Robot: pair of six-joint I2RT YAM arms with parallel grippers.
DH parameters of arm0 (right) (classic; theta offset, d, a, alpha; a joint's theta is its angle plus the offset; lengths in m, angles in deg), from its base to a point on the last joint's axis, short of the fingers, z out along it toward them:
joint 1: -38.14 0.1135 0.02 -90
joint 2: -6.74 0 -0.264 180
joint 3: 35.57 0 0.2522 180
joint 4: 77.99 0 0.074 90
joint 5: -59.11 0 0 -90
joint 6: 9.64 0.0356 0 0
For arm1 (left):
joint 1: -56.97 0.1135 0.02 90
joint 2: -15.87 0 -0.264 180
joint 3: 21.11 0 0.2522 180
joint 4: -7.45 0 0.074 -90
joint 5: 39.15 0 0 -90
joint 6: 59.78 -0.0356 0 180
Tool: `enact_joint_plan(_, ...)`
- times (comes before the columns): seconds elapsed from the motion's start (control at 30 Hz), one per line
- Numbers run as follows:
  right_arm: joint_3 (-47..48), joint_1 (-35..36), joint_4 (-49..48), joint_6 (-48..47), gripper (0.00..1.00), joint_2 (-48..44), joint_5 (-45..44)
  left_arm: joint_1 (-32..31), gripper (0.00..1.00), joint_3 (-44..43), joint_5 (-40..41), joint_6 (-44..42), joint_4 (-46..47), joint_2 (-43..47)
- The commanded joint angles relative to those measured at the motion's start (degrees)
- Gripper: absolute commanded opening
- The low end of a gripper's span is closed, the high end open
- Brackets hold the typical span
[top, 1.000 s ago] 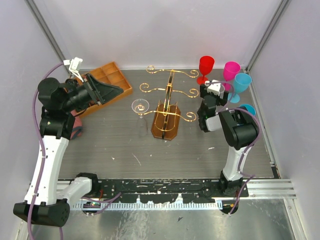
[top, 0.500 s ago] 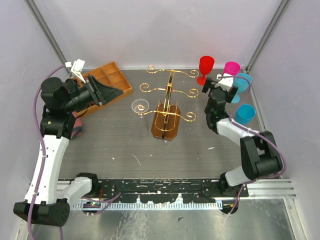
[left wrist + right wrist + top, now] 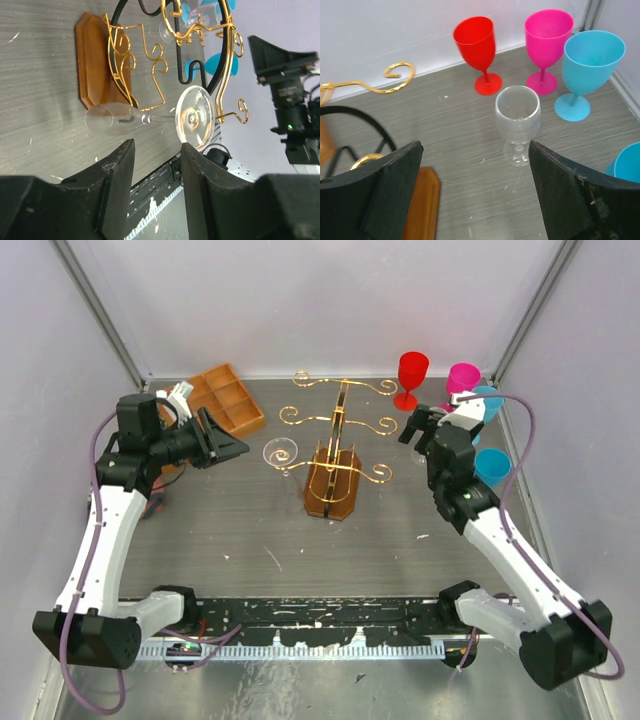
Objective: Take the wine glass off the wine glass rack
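The wine glass rack point(image 3: 340, 440) is a gold wire stand on a brown base point(image 3: 332, 492), mid-table. A clear wine glass point(image 3: 281, 454) hangs bowl-down from its lower left arm; in the left wrist view its foot point(image 3: 195, 120) rests in the gold scroll and its bowl point(image 3: 107, 119) points away. My left gripper point(image 3: 238, 448) sits just left of that glass, open, with nothing between its fingers point(image 3: 120, 170). My right gripper point(image 3: 425, 423) is open right of the rack. It faces a second clear glass point(image 3: 517, 117) standing upright on the table.
Red point(image 3: 412, 375), pink point(image 3: 462, 380) and blue point(image 3: 487, 405) goblets stand at the back right, with another blue one point(image 3: 492, 467) nearer. An orange compartmented tray point(image 3: 225, 395) lies at the back left, behind my left arm. Grey walls close in on three sides.
My left gripper has moved lower, closer to the hanging glass. The right arm has unfolded and stretched out, its gripper staying near the goblets with jaws slightly narrower.
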Motion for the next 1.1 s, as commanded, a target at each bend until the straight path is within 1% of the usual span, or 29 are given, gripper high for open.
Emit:
enact_joint_plan(0.0,5.8,1.2,12.0,5.4,0.92,-6.8,1.3,-0.4,0.49,0.8,0.4,1.4,-3.0,1.0)
enact_joint_plan(0.1,8.5,1.3,16.4,6.7,0.89,-8.1,4.0,-2.3,0.5,1.0,2.4,1.2,-2.9,0.3)
enact_joint_plan(0.3,11.4,1.4,21.2,7.7,0.89,-8.1,4.3,-5.1,0.5,2.2,2.4,4.9,3.1,-1.5)
enact_joint_plan(0.53,11.8,1.4,22.4,6.5,0.89,-8.8,3.1,-7.2,0.5,0.4,2.2,7.0,6.4,-4.2)
enact_joint_plan(0.73,11.2,1.3,23.0,6.3,0.89,-9.6,2.0,-9.2,0.47,-2.1,3.4,8.0,7.8,-5.4)
enact_joint_plan(0.83,10.8,1.3,23.0,6.3,0.89,-10.0,1.5,-10.2,0.44,-2.9,3.5,8.6,8.4,-6.0)
enact_joint_plan(0.87,10.7,1.3,23.1,6.2,0.89,-10.1,1.3,-10.5,0.42,-3.2,3.5,8.6,8.4,-6.3)
enact_joint_plan(0.97,10.3,1.3,23.0,6.2,0.9,-10.3,0.6,-11.4,0.3,-4.0,3.3,8.5,8.5,-7.3)
enact_joint_plan(1.07,10.0,1.3,23.0,6.0,0.9,-10.5,0.0,-12.3,0.25,-4.3,3.2,8.5,8.3,-8.3)
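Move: The clear wine glass hangs upside down from the rack; its upturned foot lies about 8 cm right and 1 cm back of the left hand, roughly 1 cm lower. The middle of the rack's front gold arm is some 18 cm right and 3 cm back, the wooden base about 17 cm right, 4 cm farther out and 25 cm below. From the right hand the foot is about 29 cm left, 6 cm back and 2 cm up. Left hand slides some 6 cm right, fingers closing astride the glass foot's rim; right hand backs about 5 cm. ##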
